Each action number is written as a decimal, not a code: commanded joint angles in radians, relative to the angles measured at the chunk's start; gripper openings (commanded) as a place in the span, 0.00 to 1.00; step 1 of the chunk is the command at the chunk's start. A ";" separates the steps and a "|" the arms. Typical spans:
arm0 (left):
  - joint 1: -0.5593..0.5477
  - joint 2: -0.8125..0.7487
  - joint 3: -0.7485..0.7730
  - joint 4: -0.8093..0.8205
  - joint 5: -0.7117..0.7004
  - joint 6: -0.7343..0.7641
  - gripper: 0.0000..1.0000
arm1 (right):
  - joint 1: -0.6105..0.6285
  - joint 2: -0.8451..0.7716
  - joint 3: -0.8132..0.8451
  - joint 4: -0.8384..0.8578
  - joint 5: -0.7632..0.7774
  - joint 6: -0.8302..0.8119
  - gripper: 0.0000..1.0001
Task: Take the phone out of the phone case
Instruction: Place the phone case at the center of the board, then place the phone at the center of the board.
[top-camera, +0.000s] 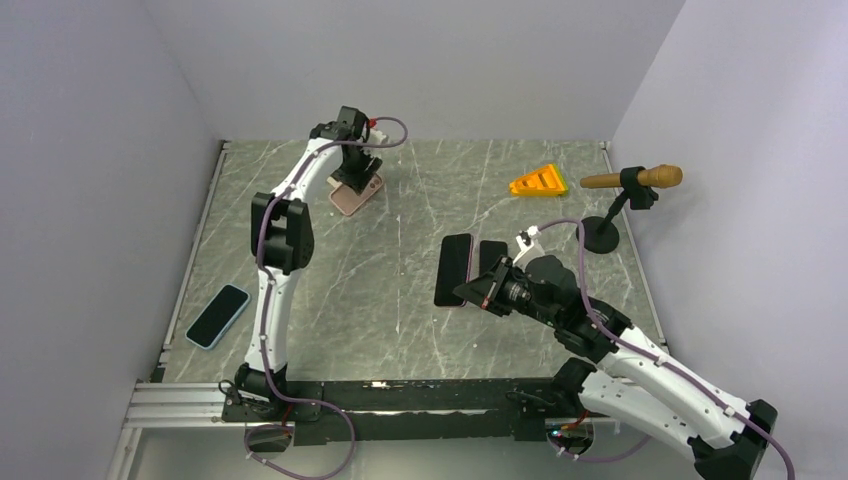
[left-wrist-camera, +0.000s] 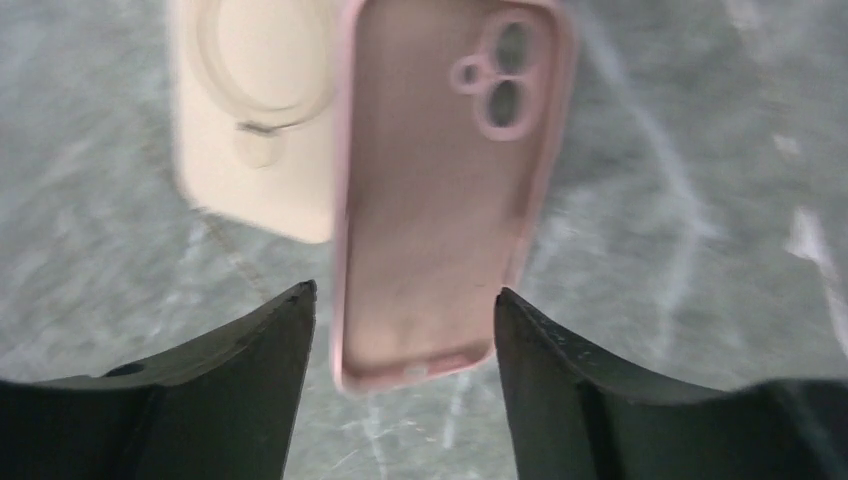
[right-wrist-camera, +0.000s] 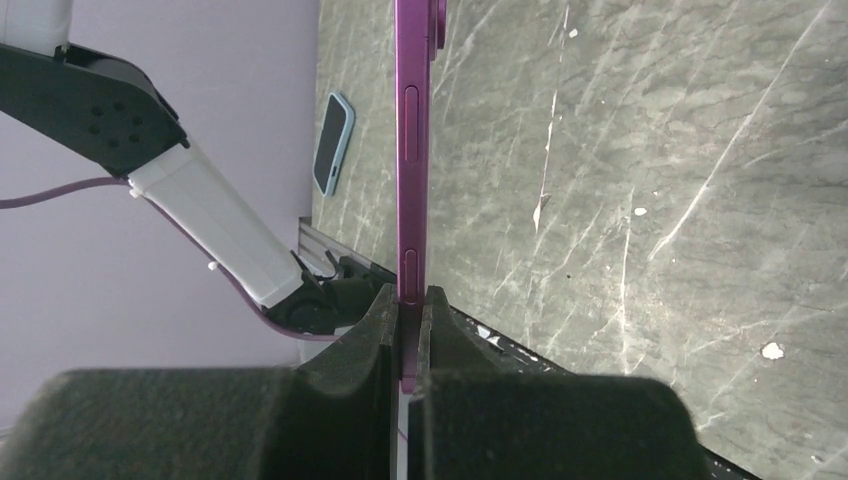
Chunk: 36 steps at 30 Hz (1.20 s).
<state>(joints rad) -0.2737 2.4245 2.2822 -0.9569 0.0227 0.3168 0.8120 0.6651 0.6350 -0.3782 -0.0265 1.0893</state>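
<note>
An empty pink phone case (left-wrist-camera: 440, 200) shows its inside and camera cutouts; it looks blurred, just below my left gripper (left-wrist-camera: 405, 295), whose jaws stand apart on either side without touching it. From above, the case (top-camera: 357, 198) is left of centre, toward the back of the table, under that gripper (top-camera: 357, 168). The purple phone (right-wrist-camera: 410, 150) is bare and seen edge-on, with my right gripper (right-wrist-camera: 408, 295) shut on its lower end. The top view has it held roughly flat above mid-table, dark screen (top-camera: 455, 268) facing up.
A cream case (left-wrist-camera: 250, 110) lies beside and partly under the pink one. A blue-cased phone (top-camera: 217, 316) lies near the table's left front. An orange wedge (top-camera: 538, 181) and a microphone (top-camera: 632, 179) on its stand (top-camera: 600, 233) sit at the back right.
</note>
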 joint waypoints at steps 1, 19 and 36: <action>0.026 -0.005 0.091 0.064 -0.401 -0.083 0.75 | -0.003 0.023 0.025 0.130 -0.033 0.020 0.00; 0.068 -1.260 -1.227 0.423 0.581 -0.814 1.00 | -0.213 0.258 -0.254 0.569 -0.233 0.044 0.00; 0.059 -1.824 -1.505 0.082 0.455 -0.816 0.99 | -0.415 0.744 -0.184 0.729 -0.375 -0.185 0.02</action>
<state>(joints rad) -0.2131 0.6285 0.8009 -0.8440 0.4652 -0.4603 0.4141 1.3651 0.3740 0.3130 -0.3920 0.9955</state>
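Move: The pink case that the left hand is letting go lies about 3 cm ahead of that hand, 2 cm to its right and 4 cm below. The beige case is some 9 cm straight ahead, and the blue phone roughly 34 cm back and 26 cm to the left. From the right hand, which holds a purple-edged phone, the lying phone is about 15 cm ahead, 9 cm to the right and 18 cm below. The left fingers, already opening around the pink case, spread fully and come free. That hand swings about 7 cm left as it rises, then sweeps back some 37 cm over the board, ending higher, wrist rolled roughly 50 degrees with its right side up. The right keeps its pinch on the held phone, lowering it about 17 cm and forward 8 towards the lying phone, tipping down 15 degrees. ##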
